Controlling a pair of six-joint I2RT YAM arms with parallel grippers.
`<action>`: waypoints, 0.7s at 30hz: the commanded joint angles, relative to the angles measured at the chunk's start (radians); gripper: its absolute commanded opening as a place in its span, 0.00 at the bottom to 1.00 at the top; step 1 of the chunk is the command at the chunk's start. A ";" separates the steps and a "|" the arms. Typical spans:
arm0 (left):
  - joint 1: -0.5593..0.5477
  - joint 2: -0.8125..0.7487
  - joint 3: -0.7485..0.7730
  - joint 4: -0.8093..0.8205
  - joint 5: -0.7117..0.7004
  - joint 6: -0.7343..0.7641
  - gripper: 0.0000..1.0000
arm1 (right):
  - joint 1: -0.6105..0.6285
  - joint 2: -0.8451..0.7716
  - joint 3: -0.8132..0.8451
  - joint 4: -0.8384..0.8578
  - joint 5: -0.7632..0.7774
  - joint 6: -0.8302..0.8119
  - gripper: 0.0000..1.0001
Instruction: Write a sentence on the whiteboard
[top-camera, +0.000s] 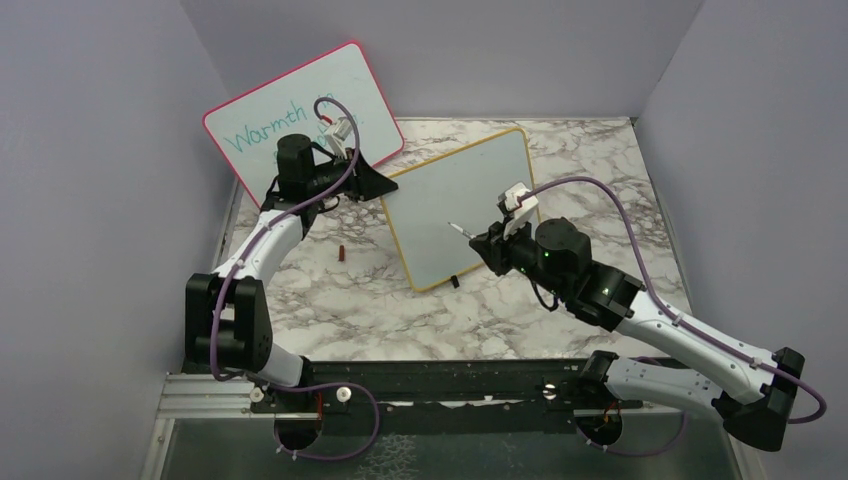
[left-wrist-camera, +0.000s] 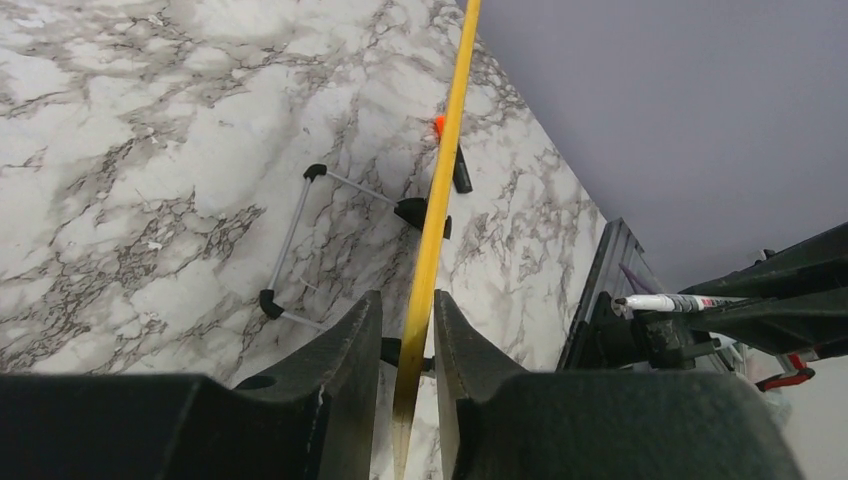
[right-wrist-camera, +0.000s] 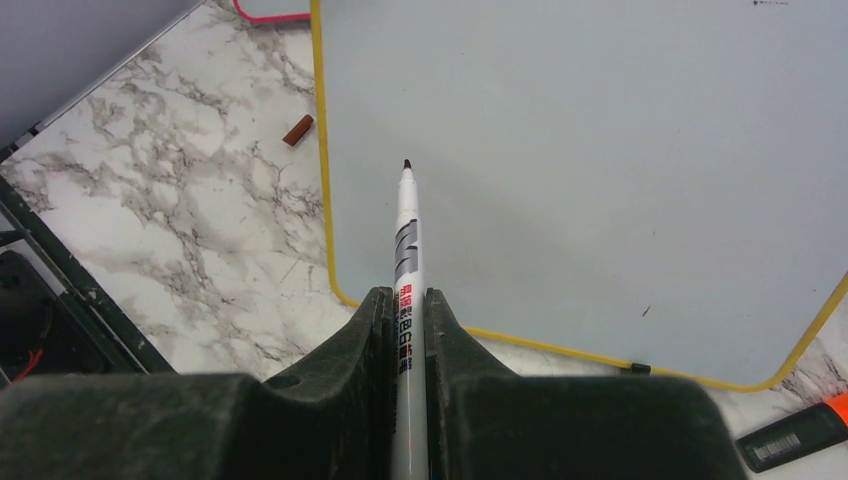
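The yellow-framed whiteboard stands tilted on the marble table, its face blank; no sentence shows on it. My left gripper is at the board's left edge. In the left wrist view its jaws straddle the yellow frame edge, with a thin gap still showing on the left side. My right gripper is shut on a white marker. The uncapped dark tip points at the board's lower left area, a short way off the surface. The same marker shows from above.
A larger pink-framed board with teal writing leans at the back left. A small red-brown cap lies on the table left of the whiteboard. An orange-and-black marker lies by the board's lower corner. A wire stand sits behind the board.
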 joint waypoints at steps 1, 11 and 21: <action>0.004 0.015 -0.015 0.065 0.078 -0.022 0.24 | -0.002 0.012 0.031 0.055 -0.029 -0.022 0.01; -0.005 0.011 -0.054 0.066 0.117 0.025 0.00 | -0.002 0.081 0.108 -0.002 -0.051 -0.061 0.01; -0.040 -0.024 -0.096 0.065 0.115 0.081 0.00 | 0.003 0.161 0.201 -0.104 -0.049 -0.078 0.01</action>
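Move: The yellow-framed whiteboard's upper left corner is already between the left hand's open fingertips, about 1 cm right of the hand point. From this hand, the red-framed board's middle is some 14 cm ahead, 21 cm left and 6 cm lower; the brown marker cap lies about 14 cm back, 13 cm left and 22 cm down. For the right hand, holding the marker, the yellow-framed whiteboard's middle is roughly 9 cm ahead, 3 cm left and 10 cm below. The yellow-framed board's upper left edge is pinched as the left fingers close almost shut on it; that hand draws back about 2 cm, easing slightly right and down and turning some 5 to 10 degrees clockwise. Meanwhile the right hand keeps its grip on the marker and carries it left, forward and up, about 3 cm in all, towards the held corner. ##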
